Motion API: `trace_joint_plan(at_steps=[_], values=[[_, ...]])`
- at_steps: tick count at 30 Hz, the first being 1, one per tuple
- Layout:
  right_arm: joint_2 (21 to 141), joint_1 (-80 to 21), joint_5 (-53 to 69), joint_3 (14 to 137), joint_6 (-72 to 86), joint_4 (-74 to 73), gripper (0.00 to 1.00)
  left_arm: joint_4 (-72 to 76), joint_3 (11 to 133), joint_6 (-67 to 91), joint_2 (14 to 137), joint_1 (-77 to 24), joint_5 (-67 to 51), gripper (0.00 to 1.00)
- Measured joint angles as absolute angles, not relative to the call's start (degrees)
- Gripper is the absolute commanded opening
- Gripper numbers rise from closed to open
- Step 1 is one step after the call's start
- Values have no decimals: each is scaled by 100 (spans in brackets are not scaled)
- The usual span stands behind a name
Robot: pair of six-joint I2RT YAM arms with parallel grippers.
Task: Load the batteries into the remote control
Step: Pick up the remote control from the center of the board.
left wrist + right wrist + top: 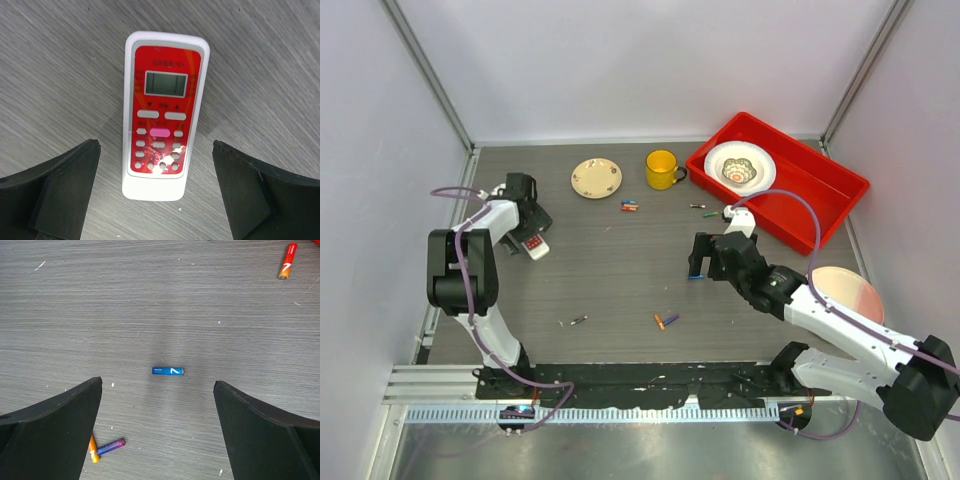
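The remote control (162, 115) is white with a red button face and lies face up on the table at the left (536, 246). My left gripper (155, 143) hangs open above its lower end, one finger on either side and touching nothing. A blue battery (168, 371) lies on the table just ahead of my open right gripper (157, 382), which holds nothing. An orange battery (93, 450) and a purple battery (112, 445) touch each other near the left finger. A red-orange battery (286, 261) lies farther off. More batteries (630, 206) are scattered near the mug.
A yellow mug (661, 169) and a small patterned plate (596, 178) stand at the back. A red tray (820, 190) holding a bowl (739, 167) is at the back right. An orange plate (847, 293) sits by the right arm. A silver battery (578, 321) lies near the front.
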State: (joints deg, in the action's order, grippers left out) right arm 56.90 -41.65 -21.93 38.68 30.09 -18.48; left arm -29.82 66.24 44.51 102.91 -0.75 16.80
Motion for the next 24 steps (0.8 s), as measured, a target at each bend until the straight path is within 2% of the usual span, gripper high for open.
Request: trace_joint_plan(at_steps=[9, 14, 16, 20, 21, 24], values=[[5850, -4165, -2169, 3868, 3006, -1848, 99, -2808, 6659, 4427, 10350, 158, 1579, 80], [5850, -4165, -2171, 3865, 3009, -1848, 99, -2781, 6740, 4405, 10506, 161, 1509, 77], [5848, -4165, -2171, 3865, 3009, -1850, 99, -2777, 6740, 4403, 10516, 161, 1487, 72], [5835, -4165, -2171, 3863, 3011, -1852, 99, -2742, 6737, 4390, 10534, 161, 1463, 54], [5822, -4165, -2171, 3863, 3013, -1852, 99, -2727, 6737, 4364, 10541, 161, 1448, 44], [5782, -4165, -2171, 3863, 3013, -1852, 99, -2670, 6737, 4316, 10545, 158, 1420, 30]])
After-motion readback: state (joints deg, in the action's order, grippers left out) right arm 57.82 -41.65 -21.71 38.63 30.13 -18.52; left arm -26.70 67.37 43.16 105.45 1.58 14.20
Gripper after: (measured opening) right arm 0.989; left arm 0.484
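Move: The remote control lies flat nearly under the left hand, its middle about 2 cm ahead, 1 cm to the left and 2 cm below, between the open fingers. The patterned plate is some 18 cm ahead and 17 cm to the right; the orange battery pair, 10 cm ahead and 26 cm right; the silver battery, 18 cm back and 14 cm right. From the right hand the remote control is roughly 45 cm left, 14 cm ahead and 13 cm below. The remote control is straddled across its narrow width: the left hand eases forward over the keypad by about 1.5 cm, shifts left about 1 cm, then settles under 1 cm lower, its tilt hardly changing. Meanwhile the wide-open fingers close to about half, their tips coming onto both long sides to pinch the remote control just short of its middle. ##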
